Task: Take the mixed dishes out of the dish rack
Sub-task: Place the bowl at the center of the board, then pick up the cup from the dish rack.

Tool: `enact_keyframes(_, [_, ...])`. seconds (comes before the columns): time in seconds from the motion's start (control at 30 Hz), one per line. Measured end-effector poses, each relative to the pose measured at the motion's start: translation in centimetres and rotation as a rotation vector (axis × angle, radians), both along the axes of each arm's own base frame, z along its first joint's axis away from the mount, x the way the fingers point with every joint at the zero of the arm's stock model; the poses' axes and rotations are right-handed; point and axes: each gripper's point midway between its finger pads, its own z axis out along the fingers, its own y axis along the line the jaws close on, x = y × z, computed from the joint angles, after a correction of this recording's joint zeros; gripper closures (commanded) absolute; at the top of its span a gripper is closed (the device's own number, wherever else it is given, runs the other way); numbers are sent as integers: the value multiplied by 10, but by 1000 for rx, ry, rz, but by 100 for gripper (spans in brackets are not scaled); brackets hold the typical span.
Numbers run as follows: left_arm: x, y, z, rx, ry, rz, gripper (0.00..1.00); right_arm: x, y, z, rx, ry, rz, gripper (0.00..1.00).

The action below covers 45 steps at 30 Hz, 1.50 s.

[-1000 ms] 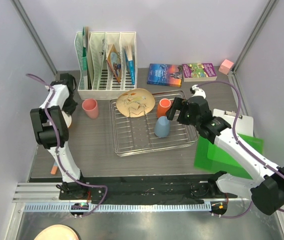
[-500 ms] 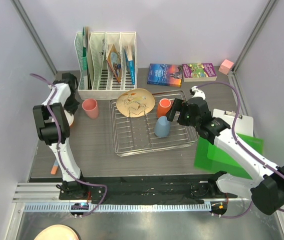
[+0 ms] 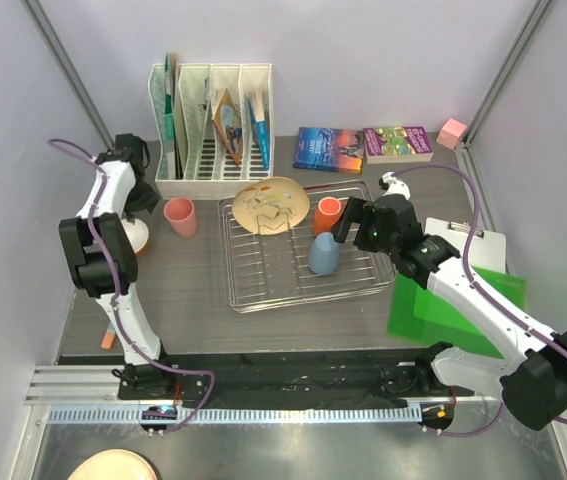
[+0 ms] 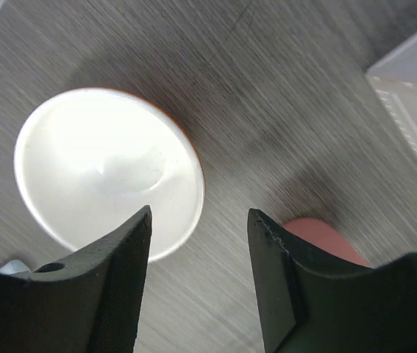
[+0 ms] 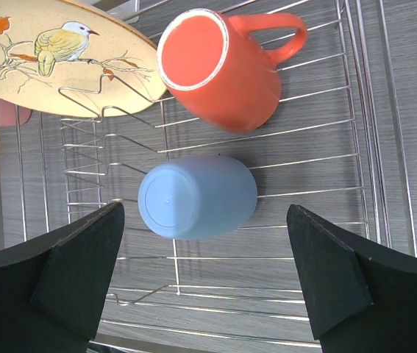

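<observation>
The small orange bowl (image 4: 109, 169) with its cream inside stands upright on the table at the far left (image 3: 134, 238). My left gripper (image 4: 199, 217) hovers over its edge, open and empty (image 3: 133, 207). The pink cup (image 3: 180, 216) stands beside the bowl, outside the dish rack (image 3: 263, 295). In the rack rest the bird-patterned plate (image 5: 61, 62), the orange mug (image 5: 219, 70) on its end and the grey-blue cup (image 5: 197, 197), bottom up. My right gripper (image 5: 204, 213) hangs wide open above the grey-blue cup, holding nothing (image 3: 344, 225).
A white slotted file holder (image 3: 213, 120) stands behind the rack. Two books (image 3: 328, 148) and a pink block (image 3: 452, 132) lie at the back right. A clipboard with green sheets (image 3: 453, 295) lies under the right arm. A peach disc (image 3: 113, 465) sits at the bottom edge.
My left gripper has opened and let go of the orange bowl, which now stands free on the table. Its wrist has drawn back a little. The right arm has not moved.
</observation>
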Motion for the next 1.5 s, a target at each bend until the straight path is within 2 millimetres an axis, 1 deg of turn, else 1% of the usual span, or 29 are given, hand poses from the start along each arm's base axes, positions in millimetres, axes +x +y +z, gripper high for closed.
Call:
enact_keyframes(0.07, [0,-4,19,-5,-43,2,45,0,0,0,1,-2,0,3])
enact_keyframes(0.13, [2,-9,47,7,-106,-9,38,1,0,1,2,-6,0,2])
enact_keyframes(0.17, [2,-15,69,36,-155,-24,37,1,1,1,3,-7,0,2])
enact_keyframes(0.2, [1,-24,88,56,-197,-49,31,1,1,2,2,-9,0,2])
enact_keyframes(0.27, [-2,-57,134,91,-316,-134,17,2,0,3,3,-14,-1,2])
enact_keyframes(0.3, [-5,-79,158,98,-383,-190,11,3,1,3,4,-18,-2,2])
enact_keyframes(0.33, [-9,-104,183,94,-461,-260,3,4,1,4,5,-21,-3,2])
enact_keyframes(0.4, [-25,-157,221,52,-603,-414,2,5,0,5,5,-26,-6,2])
enact_keyframes(0.43, [-36,-180,234,23,-655,-486,2,5,0,5,4,-29,-9,2])
enact_keyframes(0.5, [-55,-211,245,-14,-703,-602,2,7,-2,6,-5,-36,-19,2])
enact_keyframes(0.57, [-68,-238,239,-33,-698,-713,3,8,-6,5,-22,-43,-31,3])
enact_keyframes(0.6, [-73,-252,231,-42,-682,-764,5,9,-7,5,-30,-46,-36,3])
enact_keyframes(0.63, [-76,-263,221,-44,-662,-806,6,10,-9,5,-36,-49,-40,4])
enact_keyframes(0.67, [-82,-278,201,-54,-615,-866,6,10,-10,5,-45,-53,-40,5])
enact_keyframes(0.73, [-94,-300,169,-67,-535,-955,6,9,-11,7,-56,-62,-31,5])
enact_keyframes(0.77, [-104,-310,152,-70,-491,-999,6,8,-10,9,-62,-70,-18,5])
enact_keyframes(0.83, [-118,-321,132,-75,-438,-1051,6,6,-9,11,-68,-81,2,3])
enact_keyframes(0.9, [-132,-330,122,-87,-416,-1091,6,3,-3,12,-86,-94,33,2])
enact_keyframes(0.93, [-136,-333,121,-98,-421,-1103,6,0,1,12,-98,-99,52,1])
enact_keyframes(1.0, [-143,-331,123,-117,-440,-1101,6,-5,13,10,-125,-99,97,0])
enact_keyframes(1.07, [-150,-326,132,-142,-478,-1087,6,-7,25,8,-146,-96,135,0])
enact_keyframes(1.1, [-157,-321,143,-167,-527,-1074,6,-8,36,4,-162,-86,165,0])
enact_keyframes(1.17, [-163,-317,154,-191,-581,-1064,5,-7,41,-3,-177,-69,175,0])
enact_keyframes(1.23, [-169,-313,159,-208,-614,-1058,5,-3,43,-15,-199,-41,175,0])
enact_keyframes(1.33, [-177,-309,155,-228,-622,-1051,5,1,44,-33,-235,0,171,0])
enact_keyframes(1.47, [-182,-305,137,-224,-591,-1051,6,4,45,-53,-272,46,169,0])
enact_keyframes(1.5, [-182,-305,133,-222,-582,-1052,6,5,46,-57,-277,55,171,2])
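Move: My right hand goes for the blue cup in the rack, about 4 cm ahead, 5 cm left and 12 cm below. Beyond the cup the red mug stands some 10 cm farther out and 1 cm right, the plate 13 cm farther out and 14 cm left. From my left hand the blue cup lies roughly 49 cm right and 9 cm back; the bowl, already released, 5 cm back and 6 cm left; the pink cup 9 cm right, level with it. I lift my empty left hand off the bowl and swing it high over the pink cup, about 30 cm right and nearly 20 cm back, opening wide and turning some 60 degrees clockwise, then sink to hover by the rack's left part. My right hand, still open, shifts 4 or 5 cm left, then lowers about 6 cm towards the blue cup, rolling left side down. ##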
